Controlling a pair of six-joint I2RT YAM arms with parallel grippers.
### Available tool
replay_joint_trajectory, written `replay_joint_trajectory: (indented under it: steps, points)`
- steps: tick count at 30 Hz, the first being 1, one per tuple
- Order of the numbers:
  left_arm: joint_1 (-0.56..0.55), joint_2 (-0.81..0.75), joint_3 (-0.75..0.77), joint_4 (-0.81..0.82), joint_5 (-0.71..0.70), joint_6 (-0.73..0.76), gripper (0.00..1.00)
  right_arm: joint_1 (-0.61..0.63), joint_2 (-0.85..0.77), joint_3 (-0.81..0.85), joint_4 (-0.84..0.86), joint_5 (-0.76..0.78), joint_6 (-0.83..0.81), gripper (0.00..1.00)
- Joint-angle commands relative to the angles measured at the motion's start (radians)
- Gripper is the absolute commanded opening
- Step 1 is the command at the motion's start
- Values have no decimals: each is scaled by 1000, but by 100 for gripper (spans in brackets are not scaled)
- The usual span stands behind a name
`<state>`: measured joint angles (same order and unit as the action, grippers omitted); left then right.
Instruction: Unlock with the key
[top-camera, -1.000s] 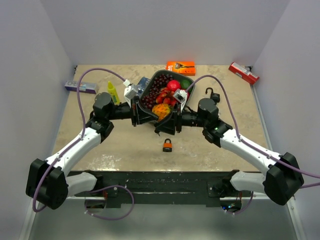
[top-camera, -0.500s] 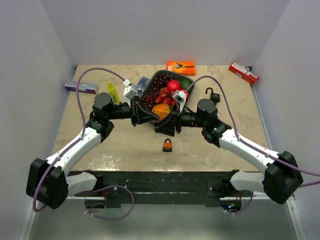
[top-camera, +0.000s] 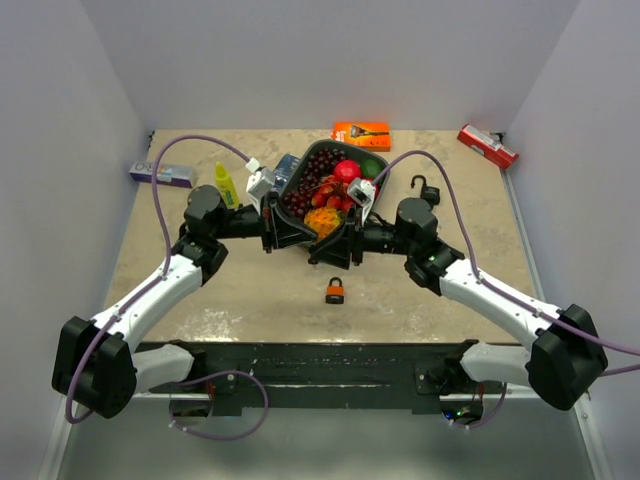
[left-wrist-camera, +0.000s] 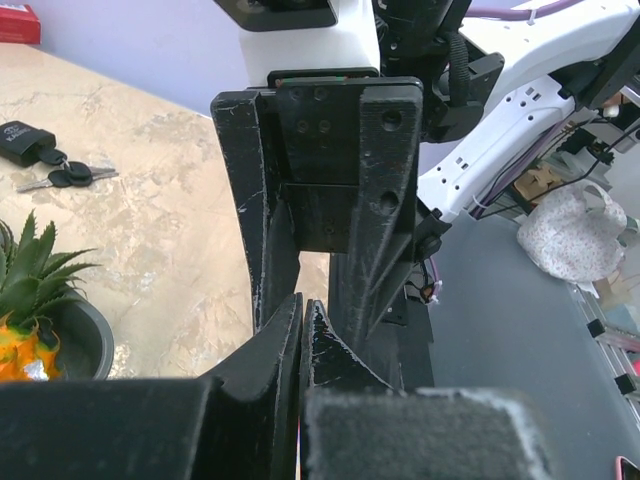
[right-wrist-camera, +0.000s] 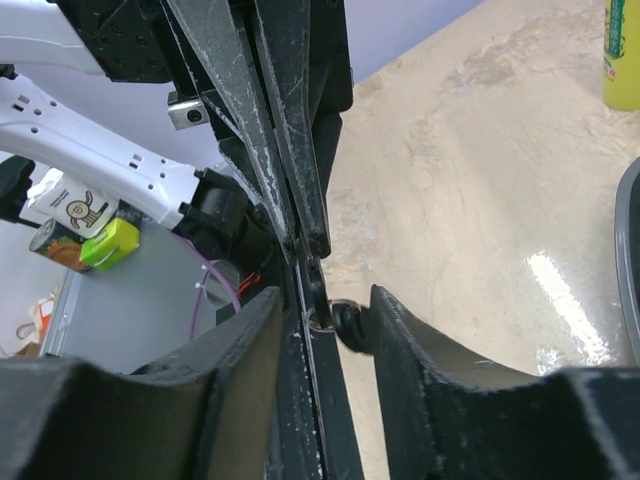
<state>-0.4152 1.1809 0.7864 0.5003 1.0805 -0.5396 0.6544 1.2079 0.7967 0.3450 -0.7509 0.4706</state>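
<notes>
The orange padlock (top-camera: 335, 291) lies on the table in front of both grippers. My left gripper (top-camera: 320, 240) (left-wrist-camera: 302, 305) is shut on the thin key. Its ring and black head (right-wrist-camera: 345, 325) hang from the left fingertips (right-wrist-camera: 300, 215) in the right wrist view. My right gripper (top-camera: 322, 256) (right-wrist-camera: 325, 295) faces the left one tip to tip above the table. Its jaws stand apart on either side of the key head and the left fingertips. The black head touches one right finger (right-wrist-camera: 405, 335); the other finger stands off it.
A dark bowl (top-camera: 300, 178) of fruit stands just behind the grippers. A yellow bottle (top-camera: 227, 186), a purple box (top-camera: 160, 174), an orange box (top-camera: 361, 133) and a red box (top-camera: 487, 145) ring the back. A black fob with keys (left-wrist-camera: 45, 160) lies right of the bowl.
The right gripper's jaws have narrowed a little around the key head after a slight widening. The left gripper and the padlock have not moved.
</notes>
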Motion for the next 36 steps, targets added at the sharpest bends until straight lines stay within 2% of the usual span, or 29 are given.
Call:
replay_joint_trajectory:
  steps: [1, 5, 8, 9, 11, 12, 19, 20, 21, 22, 23, 25, 27, 30, 34, 36]
  points:
    - [-4, 5, -16, 66, 22, -2, 0, 2, 10, 33, 80, -4, 10, 41]
    - [-4, 11, -18, 72, 29, -10, 0, 4, 19, 36, 91, -8, 13, 35]
    - [-5, 13, -19, 73, 27, -10, 0, 4, 21, 32, 95, -8, 16, 26]
    - [-5, 10, -19, 76, 27, -10, 0, 4, 21, 30, 95, -8, 17, 19]
    - [-5, 10, -21, 80, 24, -10, 0, 2, 21, 26, 94, -5, 17, 10]
    - [-5, 10, -22, 78, 19, -11, 0, 4, 21, 24, 92, -4, 19, 2]
    - [-4, 8, -18, 69, -5, -8, 0, 2, 5, -2, 88, 24, 22, 0]
    - [-1, 8, -12, 46, -11, 1, 3, 4, 1, -5, 88, 31, 25, 0]
    - [0, 6, -6, 32, -23, 10, 15, 4, -4, -10, 88, 57, 25, 0]
    - [3, 6, -3, 21, -25, 18, 33, 4, -8, -20, 86, 74, 29, 0]
    - [7, 3, 2, 9, -30, 29, 71, 4, -13, -27, 89, 94, 30, 0]
    - [13, -16, -4, 6, -56, 42, 92, 2, -21, -48, 110, 117, 48, 0]
    - [21, -39, -13, 3, -83, 58, 98, 2, -21, -63, 155, 128, 74, 0]
    - [36, -61, -26, -5, -135, 67, 99, -1, -13, -77, 181, 145, 85, 0]
    - [68, -20, -84, 107, -159, -100, 99, -10, -16, -93, 189, 186, 83, 0]
    - [78, 16, -92, 129, -157, -118, 99, -30, -24, -100, 178, 231, 86, 0]
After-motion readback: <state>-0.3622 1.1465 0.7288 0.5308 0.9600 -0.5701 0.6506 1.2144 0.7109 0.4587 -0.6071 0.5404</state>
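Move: The key's head is still pinched in the shut left fingers, at the left hand point, and lies only about 1 cm to the left of the right hand, level with it, between its half-open fingers. From the right hand the orange padlock is some 20 cm below, about 3 cm back and 3 cm to the right; the fruit basket's middle is roughly 19 cm ahead, 2 cm right and 18 cm below. Right fingers close on the key, then left fingers open and let go, both hands easing forward about 2 cm. ##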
